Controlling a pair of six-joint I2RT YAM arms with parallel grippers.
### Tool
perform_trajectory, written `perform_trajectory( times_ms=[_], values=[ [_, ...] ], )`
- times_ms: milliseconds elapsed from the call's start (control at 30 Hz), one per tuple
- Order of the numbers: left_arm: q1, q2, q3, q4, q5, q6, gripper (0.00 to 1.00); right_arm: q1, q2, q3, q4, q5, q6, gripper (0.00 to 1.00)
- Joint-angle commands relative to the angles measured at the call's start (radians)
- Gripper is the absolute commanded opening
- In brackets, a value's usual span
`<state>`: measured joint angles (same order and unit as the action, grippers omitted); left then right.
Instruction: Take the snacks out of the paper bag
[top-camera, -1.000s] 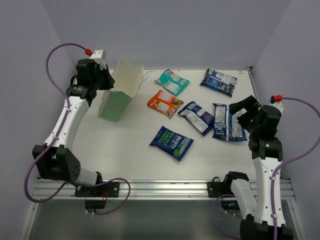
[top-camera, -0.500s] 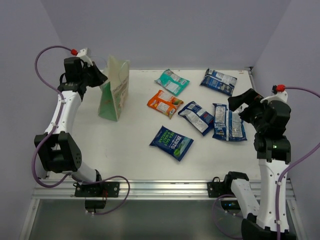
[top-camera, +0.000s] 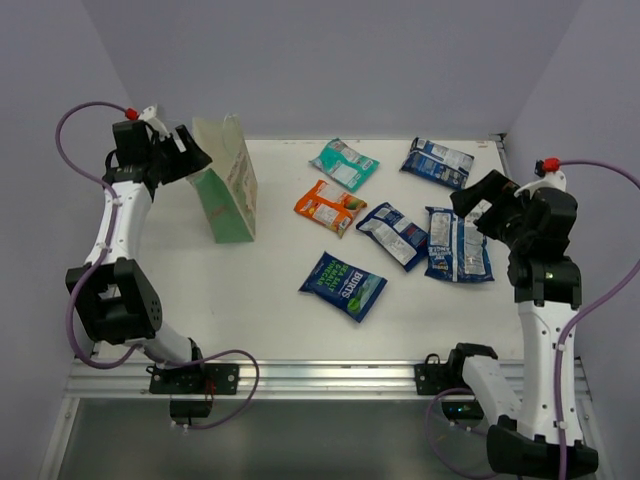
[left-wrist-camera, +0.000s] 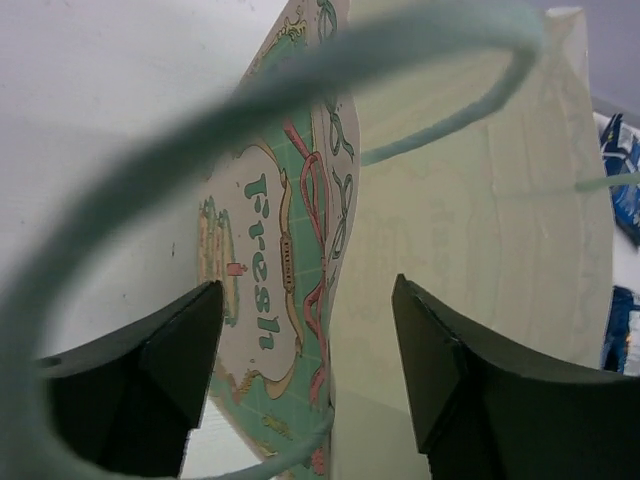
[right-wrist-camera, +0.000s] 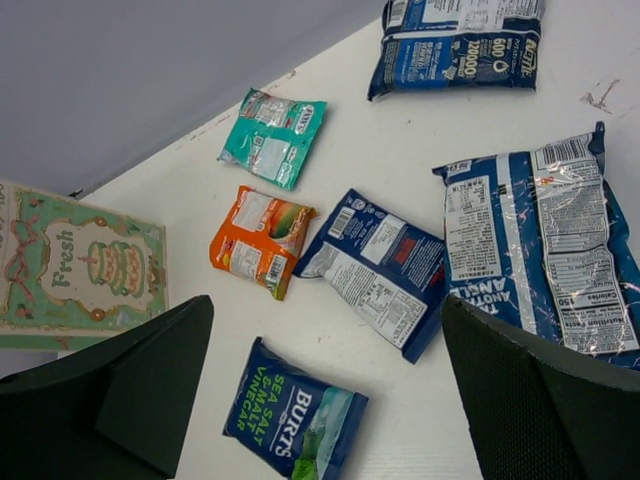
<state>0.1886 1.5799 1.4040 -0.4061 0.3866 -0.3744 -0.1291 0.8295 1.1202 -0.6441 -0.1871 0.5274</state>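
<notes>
The mint-green paper bag (top-camera: 232, 190) stands at the back left. My left gripper (top-camera: 188, 158) is open at its upper edge. In the left wrist view the bag's wall (left-wrist-camera: 290, 260) runs between the spread jaws of the left gripper (left-wrist-camera: 308, 310), touching neither, and a handle loop (left-wrist-camera: 200, 130) hangs close to the camera. Six packets lie on the table: teal (top-camera: 344, 163), orange (top-camera: 329, 207), blue-green (top-camera: 343, 286) and three dark blue (top-camera: 438, 163) (top-camera: 396, 234) (top-camera: 456, 244). My right gripper (top-camera: 480, 205) is open and empty above the right-hand packets. It also shows in the right wrist view (right-wrist-camera: 325, 330).
Purple walls close in the white table (top-camera: 250, 290) at the back and both sides. A metal rail (top-camera: 330, 375) runs along the near edge. In the right wrist view the bag (right-wrist-camera: 85, 265) is at the left and the blue-green packet (right-wrist-camera: 295, 425) lies below the jaws.
The bag has gone from tipped over to standing upright, turned edge-on. My left gripper swung left and back along its top. My right gripper rose slightly and stayed open.
</notes>
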Motion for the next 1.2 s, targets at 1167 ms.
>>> perform_trajectory(
  times_ms=[1167],
  values=[
    [-0.347,-0.655,0.446,-0.356,-0.597,0.319,1.0,0.309,-0.326,0.477,0.084,0.426,-0.506,0.99]
  ],
)
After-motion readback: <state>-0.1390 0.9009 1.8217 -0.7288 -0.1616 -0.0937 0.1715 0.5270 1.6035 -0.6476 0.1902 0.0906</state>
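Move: Just right of the left hand stands the paper bag, its middle about 7 cm to the right, some 2 cm ahead and 10 cm lower, a handle looping close to the gripper. From that hand the orange packet lies roughly 5 cm ahead and 31 cm right, the teal packet 17 cm ahead and 35 cm right, both some 22 cm below. From the right hand the bag is about 19 cm ahead, 50 cm left and 19 cm lower. Spreading its already parted fingers fully, the left hand comes away from the bag's rim and handle, first easing back, then climbing some 32 cm while drawing back about 24 cm, its fingers tipping up some 45 degrees and its left side rolling up. The open right hand also leaves the packets, rising about 24 cm and backing 18 cm, tipping up likewise as its left side rolls down. ##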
